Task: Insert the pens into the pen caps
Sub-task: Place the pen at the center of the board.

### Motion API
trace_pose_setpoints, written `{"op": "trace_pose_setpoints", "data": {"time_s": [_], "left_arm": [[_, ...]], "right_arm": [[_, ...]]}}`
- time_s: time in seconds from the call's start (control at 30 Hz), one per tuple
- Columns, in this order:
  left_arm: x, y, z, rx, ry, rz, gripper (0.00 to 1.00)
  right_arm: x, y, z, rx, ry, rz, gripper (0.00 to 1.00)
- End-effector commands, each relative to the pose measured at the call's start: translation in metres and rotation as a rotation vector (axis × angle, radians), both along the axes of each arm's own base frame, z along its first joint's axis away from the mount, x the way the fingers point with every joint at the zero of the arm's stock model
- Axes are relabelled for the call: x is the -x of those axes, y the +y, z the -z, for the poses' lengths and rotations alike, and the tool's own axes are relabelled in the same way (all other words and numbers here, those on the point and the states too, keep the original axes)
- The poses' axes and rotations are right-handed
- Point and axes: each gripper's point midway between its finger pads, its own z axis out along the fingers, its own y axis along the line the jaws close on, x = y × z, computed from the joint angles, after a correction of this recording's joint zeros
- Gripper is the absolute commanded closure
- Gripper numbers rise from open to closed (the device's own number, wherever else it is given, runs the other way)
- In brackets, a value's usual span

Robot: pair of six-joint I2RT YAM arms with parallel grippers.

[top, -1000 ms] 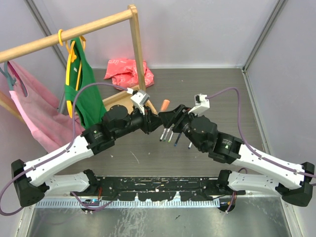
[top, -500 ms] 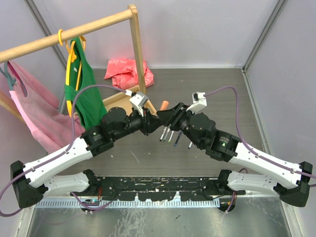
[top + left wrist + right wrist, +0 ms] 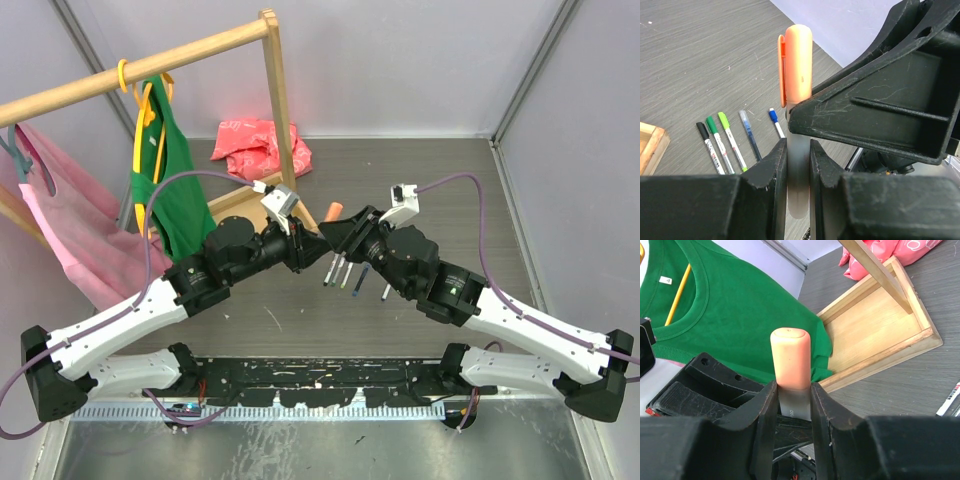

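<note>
A grey-barrelled pen (image 3: 799,175) stands upright with an orange pen cap (image 3: 798,65) on its top end. My left gripper (image 3: 798,146) is shut on the barrel low down. My right gripper (image 3: 793,387) is shut on the same pen where the barrel meets the cap (image 3: 790,357). In the top view both grippers, left (image 3: 308,245) and right (image 3: 345,238), meet above mid-table, the orange cap (image 3: 335,210) sticking up between them. Several more pens lie side by side on the table (image 3: 722,145), in black, green and blue (image 3: 341,270).
A wooden rack base (image 3: 880,335) lies just beyond the grippers, its post (image 3: 279,110) rising to a rail with a green shirt (image 3: 165,160) and a pink garment (image 3: 60,230). A pink bag (image 3: 262,142) sits behind. One pen (image 3: 385,292) lies apart, under the right arm.
The right gripper has shifted slightly left and closed its jaws onto the pen just under the orange cap. The left gripper and the pen have stayed put.
</note>
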Motion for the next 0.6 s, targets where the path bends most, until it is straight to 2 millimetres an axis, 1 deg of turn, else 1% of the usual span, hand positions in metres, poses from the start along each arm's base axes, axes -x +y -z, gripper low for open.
{"op": "trace_pose_setpoints", "data": {"time_s": [0.0, 0.1, 0.2, 0.27, 0.37, 0.43, 0.57], "left_arm": [[-0.002, -0.002, -0.031, 0.084, -0.065, 0.000, 0.98], [-0.001, -0.001, -0.030, 0.083, -0.067, 0.000, 0.89], [0.000, 0.001, -0.029, 0.083, -0.067, 0.000, 0.76], [0.001, 0.004, -0.029, 0.082, -0.070, -0.006, 0.70], [-0.001, 0.015, -0.026, 0.072, -0.076, -0.048, 0.59], [-0.002, 0.023, -0.022, 0.048, -0.082, -0.073, 0.56], [-0.001, 0.034, -0.011, -0.019, -0.078, -0.097, 0.54]], "right_arm": [[0.001, 0.003, -0.018, -0.078, -0.025, -0.016, 0.83], [0.000, 0.002, -0.018, -0.071, -0.030, -0.011, 0.93], [-0.002, -0.001, -0.018, -0.067, -0.035, 0.001, 0.98], [-0.005, -0.003, -0.015, -0.060, -0.034, 0.017, 0.99], [-0.012, -0.008, -0.008, -0.048, -0.020, 0.045, 0.99], [-0.018, -0.013, -0.006, -0.043, -0.017, 0.065, 0.99], [-0.029, -0.027, 0.001, -0.016, -0.016, 0.122, 0.99]]}}
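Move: Between the two hands the orange-capped pen stands roughly upright, pinched by both, its middle about at the right fingers and some 2 cm above the left ones. From the right hand, the pen row on the board centres roughly 10 cm ahead, 8 cm right and 32 cm below; its black pen is about 13 cm ahead and 2 cm right, the blue-capped pen 6 cm ahead and 15 cm right. From the left hand, the row is about 12 cm ahead, 10 cm right and 30 cm down. Opening its fingers, the left hand lets go of the orange-capped pen's lower body and backs off about 2 cm to its left. The right keeps its pinch just under the cap and, as the left clears, carries the pen some 2.5 cm forward, right and down towards the pen row, with a slight clockwise turn. ##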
